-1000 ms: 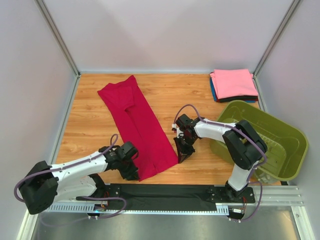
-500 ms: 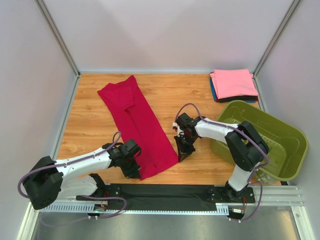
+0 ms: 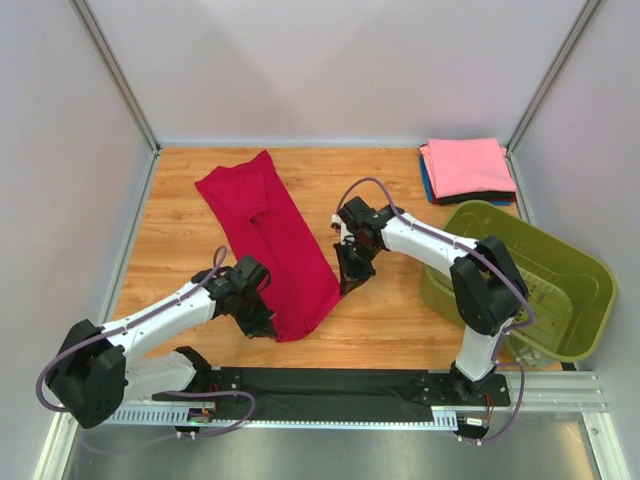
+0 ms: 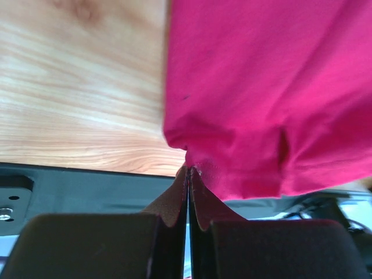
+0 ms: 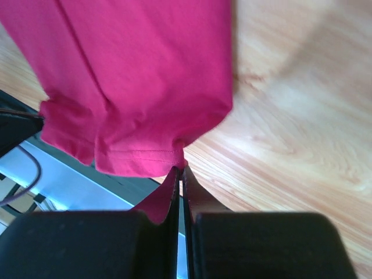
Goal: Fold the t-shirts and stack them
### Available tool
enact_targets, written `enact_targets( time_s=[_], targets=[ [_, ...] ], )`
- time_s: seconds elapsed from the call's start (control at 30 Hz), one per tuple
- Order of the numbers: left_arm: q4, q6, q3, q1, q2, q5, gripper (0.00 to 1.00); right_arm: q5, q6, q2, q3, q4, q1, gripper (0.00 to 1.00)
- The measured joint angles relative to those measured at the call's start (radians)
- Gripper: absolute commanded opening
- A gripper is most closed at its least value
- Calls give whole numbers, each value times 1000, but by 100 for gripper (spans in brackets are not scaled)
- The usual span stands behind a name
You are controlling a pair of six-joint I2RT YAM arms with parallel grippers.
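A crimson-red t-shirt (image 3: 272, 232) lies as a long strip on the wooden table, running from the far left toward the near middle. My left gripper (image 3: 262, 326) is shut on its near left hem corner; the left wrist view shows the cloth (image 4: 261, 99) pinched at the fingertips. My right gripper (image 3: 347, 283) is shut on the near right hem corner, and the right wrist view shows the hem (image 5: 139, 87) lifted off the table. A folded stack with a pink tee (image 3: 466, 166) on top of blue and black ones sits at the far right.
An olive-green plastic basket (image 3: 580, 290) stands at the right, near the right arm's base. A black mat strip (image 3: 330, 385) runs along the near edge. Grey walls close in the left, back and right sides.
Both grippers have moved away from the near edge with the shirt's bottom hem. The near end of the shirt has lifted and shortened.
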Motion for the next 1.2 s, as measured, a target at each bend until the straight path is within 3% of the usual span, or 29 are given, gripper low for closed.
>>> enact_targets(
  time_s=[0.23,0.67,1.2],
  targets=[
    [-45,100,83,167,22,-3,0,20,-3,132,258,-70,0,0],
    [-100,303,385,436,238,-42,0,110,-41,461,839,-193,-15,0],
    [-91,431,562,587,476,-115,0,44,-28,592,954,32,-74,0]
  ],
)
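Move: My left hand holds the near hem's left corner, my right hand its right corner. The t-shirt's far end lies about 43 cm ahead of my left hand, 11 cm to its left and 3 cm below. From my right hand it is about 33 cm ahead, 29 cm left and 5 cm below; the folded shirt stack is some 33 cm ahead and 33 cm right, and the green basket's middle about 45 cm right and 4 cm ahead. Keeping both hem corners pinched, I carry the near end with both hands some 20 cm forward and about 10 cm left, over the strip towards its far end. I rise about 5 cm on the way, then dip slightly, my right fingertips swinging forward by some 20 degrees. ##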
